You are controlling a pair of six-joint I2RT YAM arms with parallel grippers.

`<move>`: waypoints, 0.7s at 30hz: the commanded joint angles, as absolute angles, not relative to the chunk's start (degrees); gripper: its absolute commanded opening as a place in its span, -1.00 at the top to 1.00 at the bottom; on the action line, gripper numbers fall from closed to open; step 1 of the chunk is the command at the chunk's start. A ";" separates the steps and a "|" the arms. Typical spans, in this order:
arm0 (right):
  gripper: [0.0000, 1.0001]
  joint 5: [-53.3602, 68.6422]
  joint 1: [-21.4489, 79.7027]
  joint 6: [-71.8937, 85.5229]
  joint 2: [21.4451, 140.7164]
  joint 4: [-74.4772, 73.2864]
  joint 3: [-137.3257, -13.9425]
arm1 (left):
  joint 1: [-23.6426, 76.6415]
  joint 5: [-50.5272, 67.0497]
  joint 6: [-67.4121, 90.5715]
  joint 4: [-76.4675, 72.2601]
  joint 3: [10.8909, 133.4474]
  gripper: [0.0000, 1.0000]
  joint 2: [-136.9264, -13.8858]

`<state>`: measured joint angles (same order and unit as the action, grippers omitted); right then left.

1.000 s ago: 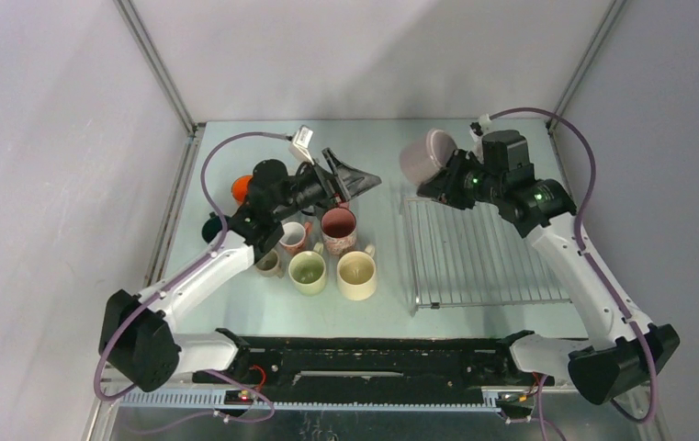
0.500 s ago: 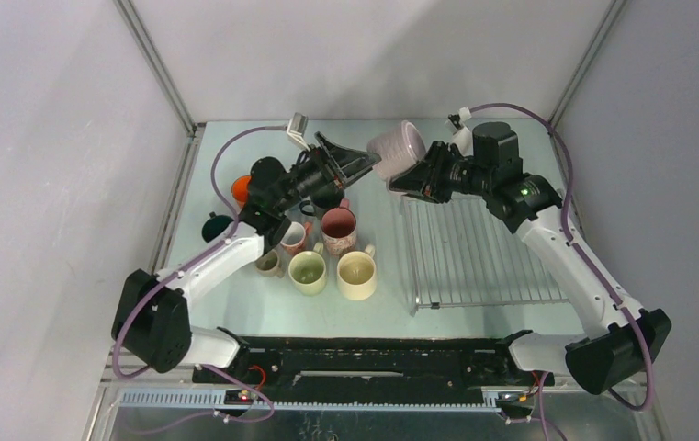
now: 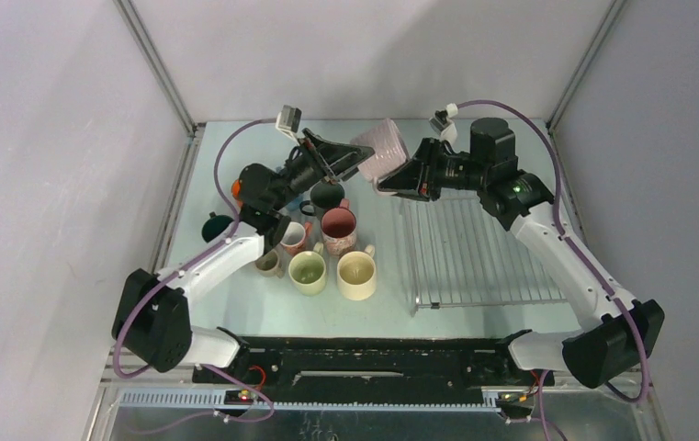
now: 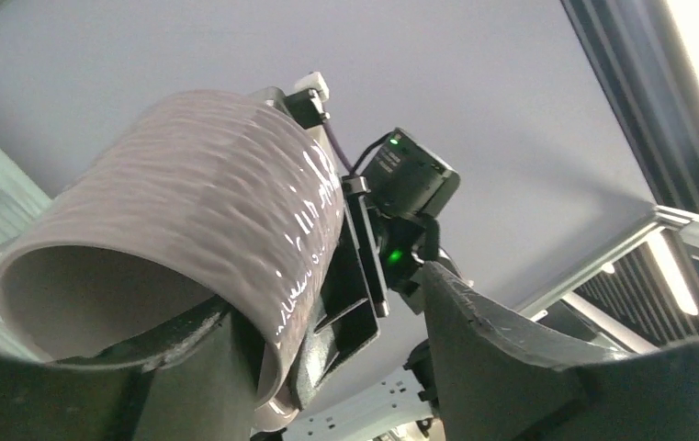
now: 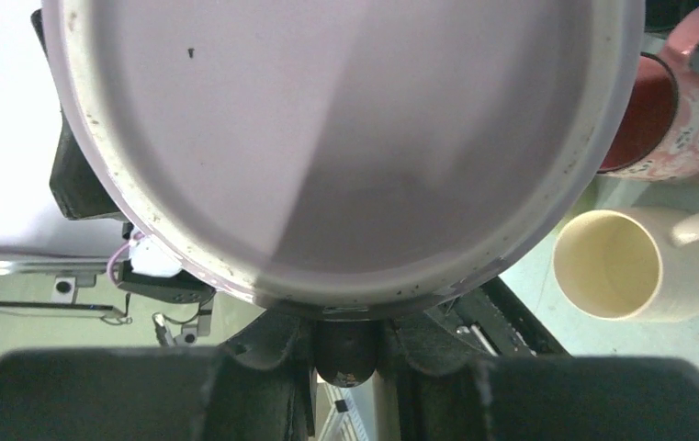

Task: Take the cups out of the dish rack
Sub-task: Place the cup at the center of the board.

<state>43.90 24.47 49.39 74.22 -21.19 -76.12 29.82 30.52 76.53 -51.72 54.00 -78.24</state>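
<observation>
A lilac cup (image 3: 380,147) hangs in the air above the table's far middle, lying on its side. My right gripper (image 3: 408,179) is shut on it, pinching it by its handle. My left gripper (image 3: 357,158) meets it from the left and is open: one finger sits inside the cup's mouth (image 4: 97,276), the other finger (image 4: 492,340) stands apart from the wall. The dish rack (image 3: 483,248) lies flat at the right with no cups on it. Several other cups stand at the left, among them pale yellow (image 3: 356,275), pale green (image 3: 308,272) and speckled pink (image 3: 338,230).
Orange (image 3: 238,188), dark teal (image 3: 215,225), small pink (image 3: 292,237) and grey (image 3: 269,264) cups crowd under the left arm. The speckled pink cup (image 5: 685,119) and the pale yellow cup (image 5: 621,262) lie below the held one. Grey walls close in the table.
My right arm has carried the lilac cup leftward off the rack's far corner. My left gripper has risen to meet it and its jaws have narrowed round the cup's rim.
</observation>
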 commanded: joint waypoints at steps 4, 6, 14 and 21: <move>1.00 53.03 24.96 48.94 73.99 -9.86 -77.37 | 29.62 33.44 80.86 -58.02 55.61 -0.04 -76.52; 1.00 53.66 24.96 48.36 73.86 -9.80 -76.97 | 29.62 33.65 81.69 -58.77 55.43 0.08 -76.72; 1.00 56.00 25.00 47.29 73.56 -8.64 -74.91 | 29.85 33.88 82.76 -59.35 55.28 0.63 -76.07; 0.96 55.07 25.05 45.50 73.30 -10.09 -73.63 | 29.95 32.91 80.04 -55.40 53.17 0.99 -72.91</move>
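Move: The mauve cup, still held up by the right hand, has its mouth turned to the left hand: its middle lies about 5 cm to that hand's right, 2 cm ahead and 3 cm lower. Standing roughly 27 cm below the left hand are the red mug, 5 cm left and 2 cm back, the grey mug, 8 cm left and 8 cm ahead, and the cream mug, 1 cm left and 13 cm back. From the right hand, the cup's middle is some 7 cm ahead, 2 cm left and 3 cm higher. The left gripper closes from well open to nearly shut on the wall of the cup at its mouth, one finger inside and the other outside, so that the wall ends up pinched between them, while the hand eases back about 2 cm and rises a little over 1 cm. The right hand keeps its grip on the cup's handle and carries it along in step, about 2 cm back and 1 cm up with a little drift to the left, turning some 10 degrees counter-clockwise. ##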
